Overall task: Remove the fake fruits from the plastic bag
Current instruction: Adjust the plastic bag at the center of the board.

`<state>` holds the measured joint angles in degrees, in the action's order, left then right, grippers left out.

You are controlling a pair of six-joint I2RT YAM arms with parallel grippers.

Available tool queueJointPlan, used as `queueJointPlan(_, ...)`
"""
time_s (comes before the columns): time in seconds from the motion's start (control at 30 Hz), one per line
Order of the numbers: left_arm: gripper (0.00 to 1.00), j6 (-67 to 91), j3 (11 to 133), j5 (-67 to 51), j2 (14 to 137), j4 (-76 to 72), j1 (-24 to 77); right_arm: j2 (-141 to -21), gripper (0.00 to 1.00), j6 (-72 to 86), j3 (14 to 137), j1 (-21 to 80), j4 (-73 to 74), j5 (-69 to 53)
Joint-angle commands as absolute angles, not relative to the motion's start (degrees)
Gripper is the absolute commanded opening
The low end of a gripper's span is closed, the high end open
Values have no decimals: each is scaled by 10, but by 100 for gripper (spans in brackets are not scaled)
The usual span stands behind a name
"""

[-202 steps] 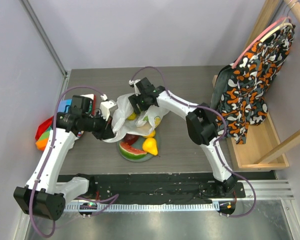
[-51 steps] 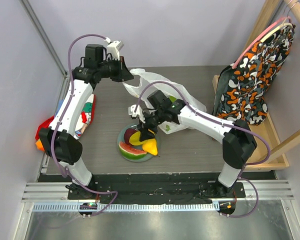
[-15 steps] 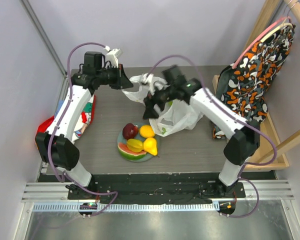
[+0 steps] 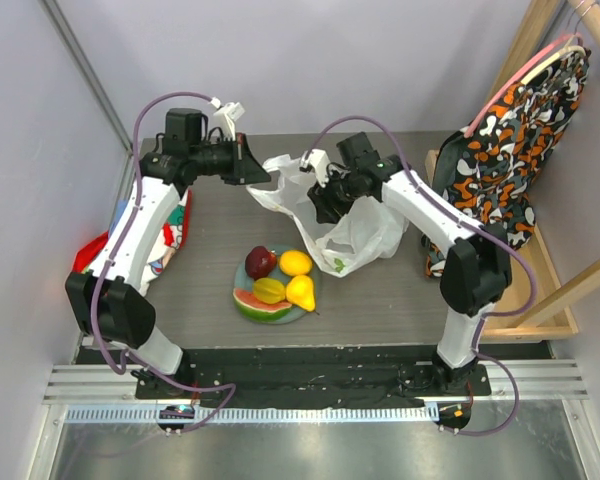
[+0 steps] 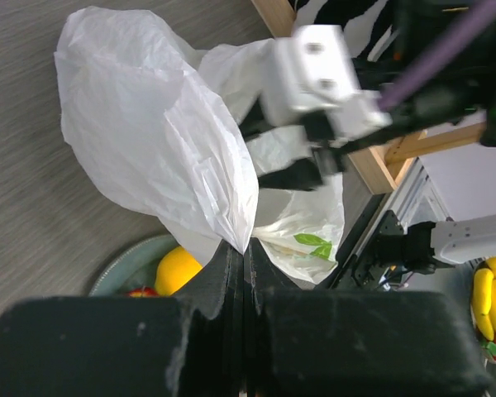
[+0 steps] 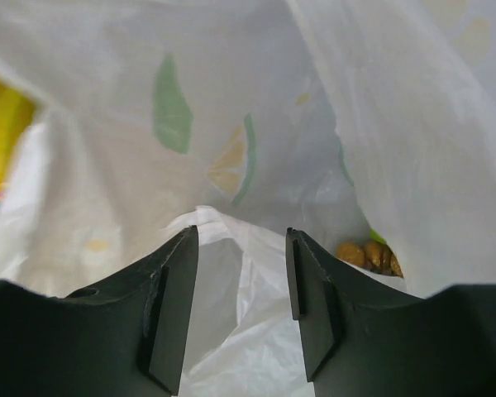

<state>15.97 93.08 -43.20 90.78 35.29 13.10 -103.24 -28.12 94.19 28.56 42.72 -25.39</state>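
Observation:
The white plastic bag lies right of the plate, its mouth raised at the back. My left gripper is shut on the bag's edge and holds it up. My right gripper is open inside the bag's mouth, with a fold of bag between its fingers. A tan-brown bunch of little balls and a green piece lie deep in the bag. On the plate sit a dark red apple, an orange-yellow fruit, a yellow pear, a yellow-green piece and a watermelon slice.
A colourful cloth and bright items lie at the table's left edge. A patterned garment hangs on a wooden rack at the right. Walls close the back and left.
My right gripper has moved up and back from the plate into the bag's mouth. The fruits stay on the plate. My left gripper keeps hold of the bag's edge.

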Motion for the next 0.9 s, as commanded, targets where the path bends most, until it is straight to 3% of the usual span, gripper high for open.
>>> queueJointPlan(0.0, 0, 176, 927, -482, 871, 324, 132, -1069, 53, -265, 962, 285, 373, -162)
queueJointPlan(0.23, 0, 150, 869, -510, 821, 350, 142, -1114, 71, -222, 984, 282, 323, -6)
queueJointPlan(0.43, 0, 105, 842, -520, 793, 388, 164, -1138, 75, -246, 992, 287, 319, 26)
queueJointPlan(0.6, 0, 103, 812, -523, 791, 382, 178, -1164, 77, -298, 1003, 290, 332, -12)
queueJointPlan(0.87, 0, 102, 818, -517, 804, 378, 189, -1186, 74, -358, 1086, 291, 415, -142)
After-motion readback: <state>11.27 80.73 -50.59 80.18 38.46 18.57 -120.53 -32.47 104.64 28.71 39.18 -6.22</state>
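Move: The plastic bag's middle lies about 5 cm ahead of the right hand, 5 cm to its right and 8 cm below. The plate is 12 cm back and 15 cm to the left of that hand, about 12 cm down; the lemon on it is some 8 cm back and 9 cm left. From the left hand, already pinching the bag's rim, the plate lies about 11 cm back, 1 cm right and 24 cm down, the bag's middle 4 cm ahead, 19 cm right and 20 cm down. The bag's rim, still pinched in the shut left fingers, is drawn back about 9 cm towards the space over the plate, that hand turning slightly clockwise. The right hand meanwhile reaches forward some 9 cm and down about 7 cm into the bag, swinging right and then partly back left; its fingers tip more steeply downward and open wider, ending with plastic right in front of them. ##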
